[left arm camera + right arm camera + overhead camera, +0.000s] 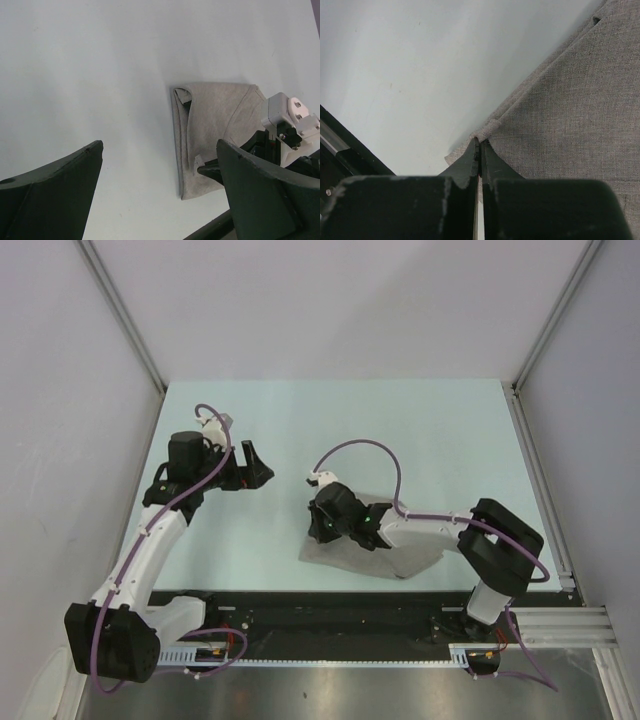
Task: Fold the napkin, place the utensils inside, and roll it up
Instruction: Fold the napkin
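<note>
The light-grey napkin [322, 553] lies folded on the pale table [420, 430], near the front middle. My right gripper [322, 526] sits low on its left edge, and the arm covers most of the cloth. In the right wrist view the jaws [480, 143] are shut and pinch a rolled fold of the napkin [570, 100] at its edge. My left gripper [256, 468] is open and empty, off to the left of the napkin. The left wrist view shows the napkin [210, 117] with a thick folded left edge, between my open fingers [159, 150]. No utensils show.
A black strip [330, 615] runs along the table's near edge. Metal frame rails [540, 490] border the right side, and white walls enclose the back and sides. The right arm's wrist [287, 112] shows at the right of the left wrist view.
</note>
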{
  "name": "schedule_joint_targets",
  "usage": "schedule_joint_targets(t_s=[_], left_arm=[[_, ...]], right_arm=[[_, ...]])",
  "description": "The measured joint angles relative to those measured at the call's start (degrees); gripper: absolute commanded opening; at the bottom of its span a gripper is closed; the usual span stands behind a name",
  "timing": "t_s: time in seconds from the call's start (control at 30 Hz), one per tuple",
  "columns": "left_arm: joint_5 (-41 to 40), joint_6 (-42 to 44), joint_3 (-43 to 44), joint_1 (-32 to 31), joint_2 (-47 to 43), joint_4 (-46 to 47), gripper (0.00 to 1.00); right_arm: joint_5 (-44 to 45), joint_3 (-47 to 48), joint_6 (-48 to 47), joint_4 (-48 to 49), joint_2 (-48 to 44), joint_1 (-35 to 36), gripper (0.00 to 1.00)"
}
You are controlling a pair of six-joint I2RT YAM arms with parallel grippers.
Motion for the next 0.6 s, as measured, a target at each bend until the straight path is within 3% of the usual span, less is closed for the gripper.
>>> schedule_joint_targets(t_s=[0.1,0.17,0.2,0.3,0.57,0.6], left_arm=[[0.0,0.0,0.0,0.0,0.0,0.0,1.0],[0.0,0.0,0.0,0.0,0.0,0.0,1.0],[0.0,0.0,0.0,0.0,0.0,0.0,1.0],[0.0,0.0,0.0,0.0,0.0,0.0,1.0],[0.0,0.0,0.0,0.1,0.0,0.0,0.99],[0.0,0.0,0.0,0.1,0.0,0.0,0.98]], right_arm=[[0.0,0.0,0.0,-0.2,0.2,0.3,0.06],[-0.1,0.0,0.0,-0.2,0.2,0.5,0.14],[-0.4,0.0,-0.2,-0.2,0.2,0.7,0.25],[-1.0,0.0,-0.5,-0.5,0.2,1.4,0.43],[-1.2,-0.1,-3.5,-6.4,-3.5,4.9,0.61],[-1.1,-0.2,-3.8,-7.2,-5.3,5.2,0.68]])
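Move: The right hand still pinches the napkin's folded-over corner just above the cloth. The napkin's near left corner, where this is being taken, lies about 4 cm back, 1 cm left and 2 cm lower. The far left end of the fold is some 15 cm ahead and 5 cm right, and the table's near edge about 12 cm straight back. From the idle left hand the near left corner is roughly 12 cm back, 9 cm right, 15 cm below. The right fingers let go of the pinched napkin corner, opening from shut to a little over half as the hand draws back about 5 cm towards the near left corner and the table's near edge, at first slightly downward. At the end it rises about 2 cm off the cloth, having turned some 10 degrees counter-clockwise. ##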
